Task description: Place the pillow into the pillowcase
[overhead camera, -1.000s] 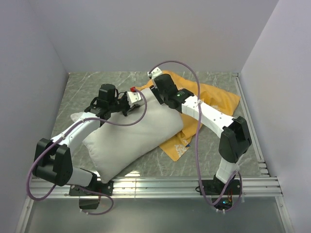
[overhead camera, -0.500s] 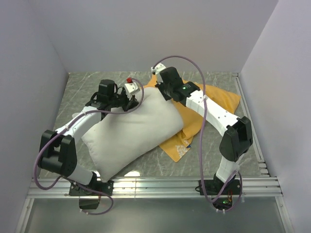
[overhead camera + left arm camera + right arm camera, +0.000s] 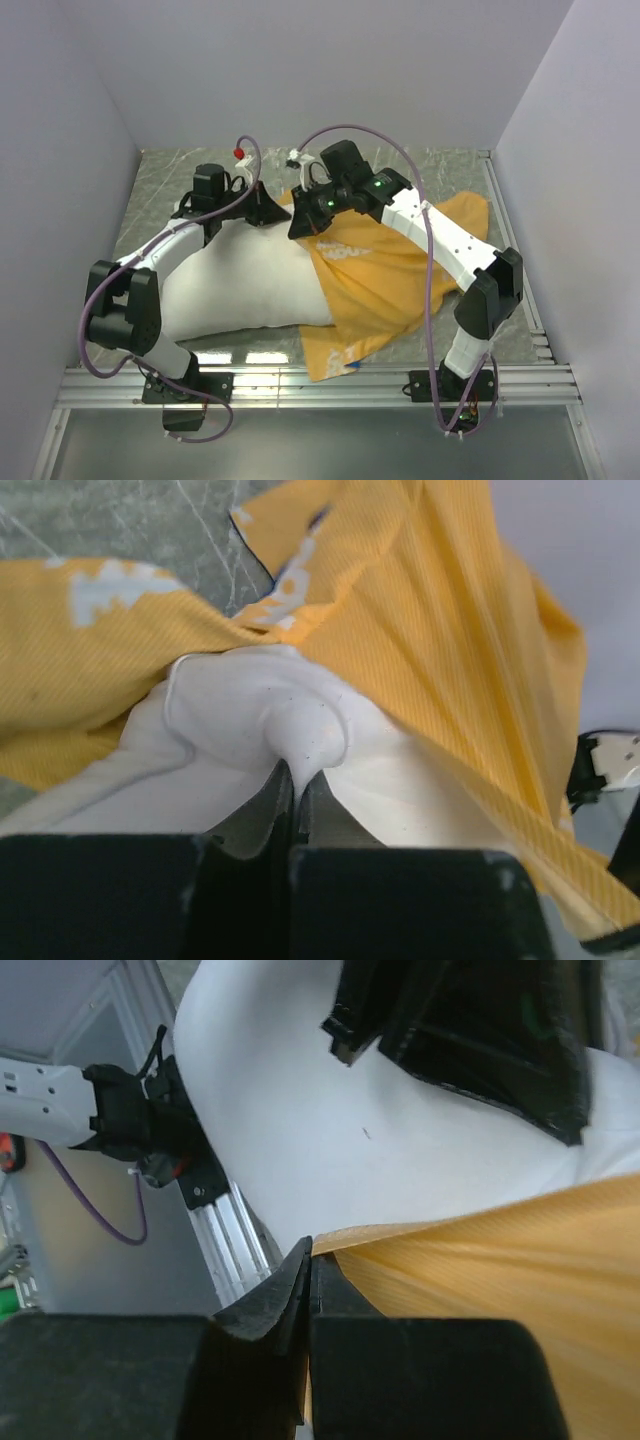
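The white pillow [image 3: 240,290] lies across the left half of the table. The orange-yellow pillowcase [image 3: 400,270] with white lettering is draped over its right end and spreads to the right. My left gripper [image 3: 264,210] is shut on a pinch of the pillow's far corner, seen in the left wrist view as white pillow [image 3: 250,710] fabric pulled between the left gripper [image 3: 297,780] jaws, with pillowcase [image 3: 450,630] folds around it. My right gripper [image 3: 303,224] is shut on the pillowcase's edge. In the right wrist view the right gripper [image 3: 312,1252] clamps the pillowcase [image 3: 500,1280] hem above the pillow [image 3: 300,1140].
The grey marbled table [image 3: 170,170] is boxed in by pale walls on three sides. An aluminium rail [image 3: 320,380] runs along the front edge and another [image 3: 512,230] along the right. Purple cables [image 3: 400,160] arc over both arms.
My right gripper has shut on the pillowcase edge and drawn it left over the pillow's end. The left gripper kept the pillow's corner in place; the pillow now lies flatter.
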`<state>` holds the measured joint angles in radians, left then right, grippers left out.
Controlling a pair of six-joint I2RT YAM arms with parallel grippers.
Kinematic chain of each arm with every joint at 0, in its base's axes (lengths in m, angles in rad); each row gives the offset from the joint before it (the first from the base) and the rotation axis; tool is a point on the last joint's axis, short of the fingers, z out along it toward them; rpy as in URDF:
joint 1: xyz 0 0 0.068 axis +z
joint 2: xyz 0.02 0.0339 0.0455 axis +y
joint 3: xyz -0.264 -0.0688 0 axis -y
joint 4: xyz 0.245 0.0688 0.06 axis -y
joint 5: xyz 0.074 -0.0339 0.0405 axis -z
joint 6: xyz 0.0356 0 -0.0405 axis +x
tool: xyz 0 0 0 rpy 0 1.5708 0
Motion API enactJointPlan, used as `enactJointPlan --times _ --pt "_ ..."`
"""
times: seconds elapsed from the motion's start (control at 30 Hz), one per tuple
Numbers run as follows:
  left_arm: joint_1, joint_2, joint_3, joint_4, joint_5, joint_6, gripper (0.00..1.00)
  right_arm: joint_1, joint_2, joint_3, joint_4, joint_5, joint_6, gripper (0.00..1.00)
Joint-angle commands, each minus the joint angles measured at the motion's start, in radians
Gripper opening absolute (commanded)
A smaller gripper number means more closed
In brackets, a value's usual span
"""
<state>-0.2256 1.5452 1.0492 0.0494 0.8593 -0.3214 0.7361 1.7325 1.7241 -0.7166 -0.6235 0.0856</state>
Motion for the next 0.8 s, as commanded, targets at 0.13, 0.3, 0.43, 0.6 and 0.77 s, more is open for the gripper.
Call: enactJointPlan --times 0.13,0.3,0.43,0.6,0.77 --pt "0.051 -0.089 -0.107 0.205 -0.063 -0.254 0.01 -0.119 0.041 -0.078 0.091 -0.014 0.091 0.0" --pt "0.086 -0.192 0.004 -0.153 -0.036 0.204 0.65 -0.124 0.052 -0.139 0.077 0.042 0.06 0.0" --pt "0.101 -0.31 0.13 -0.589 -0.025 0.791 0.99 -0.124 0.041 -0.187 0.097 0.039 0.062 0.0" --pt "-0.013 -0.537 -0.015 -0.91 -0.178 1.272 0.99 -0.124 0.113 -0.083 0.075 0.085 0.048 0.0" --pt "-0.282 -0.729 -0.288 -0.68 -0.468 1.204 0.99 -0.136 0.222 0.081 0.048 0.139 0.022 0.0"
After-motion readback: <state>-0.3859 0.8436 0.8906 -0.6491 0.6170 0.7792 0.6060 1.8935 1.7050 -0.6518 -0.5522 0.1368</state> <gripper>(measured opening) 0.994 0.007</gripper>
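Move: The pillow's far corner is already pinched in the left fingers, and the white pillow's middle lies about 12 cm back, 7 cm left and 12 cm below them. The pillowcase's middle is some 26 cm right, 5 cm back and 14 cm below; its near flap lies 26 cm back, 12 cm right, 19 cm below. From the right hand, holding the case's mouth edge, that pillow corner is about 10 cm forward, level sideways and 6 cm lower. The pillow's far corner is released as the left fingers open wide; that hand lifts away up and left, then swings about 14 cm back over the pillow, sinking at the end and rolling some 60 degrees. The case's mouth edge stays pinched in the right fingers, which carry it forward and about 7 cm down, slightly right, towards the corner. ##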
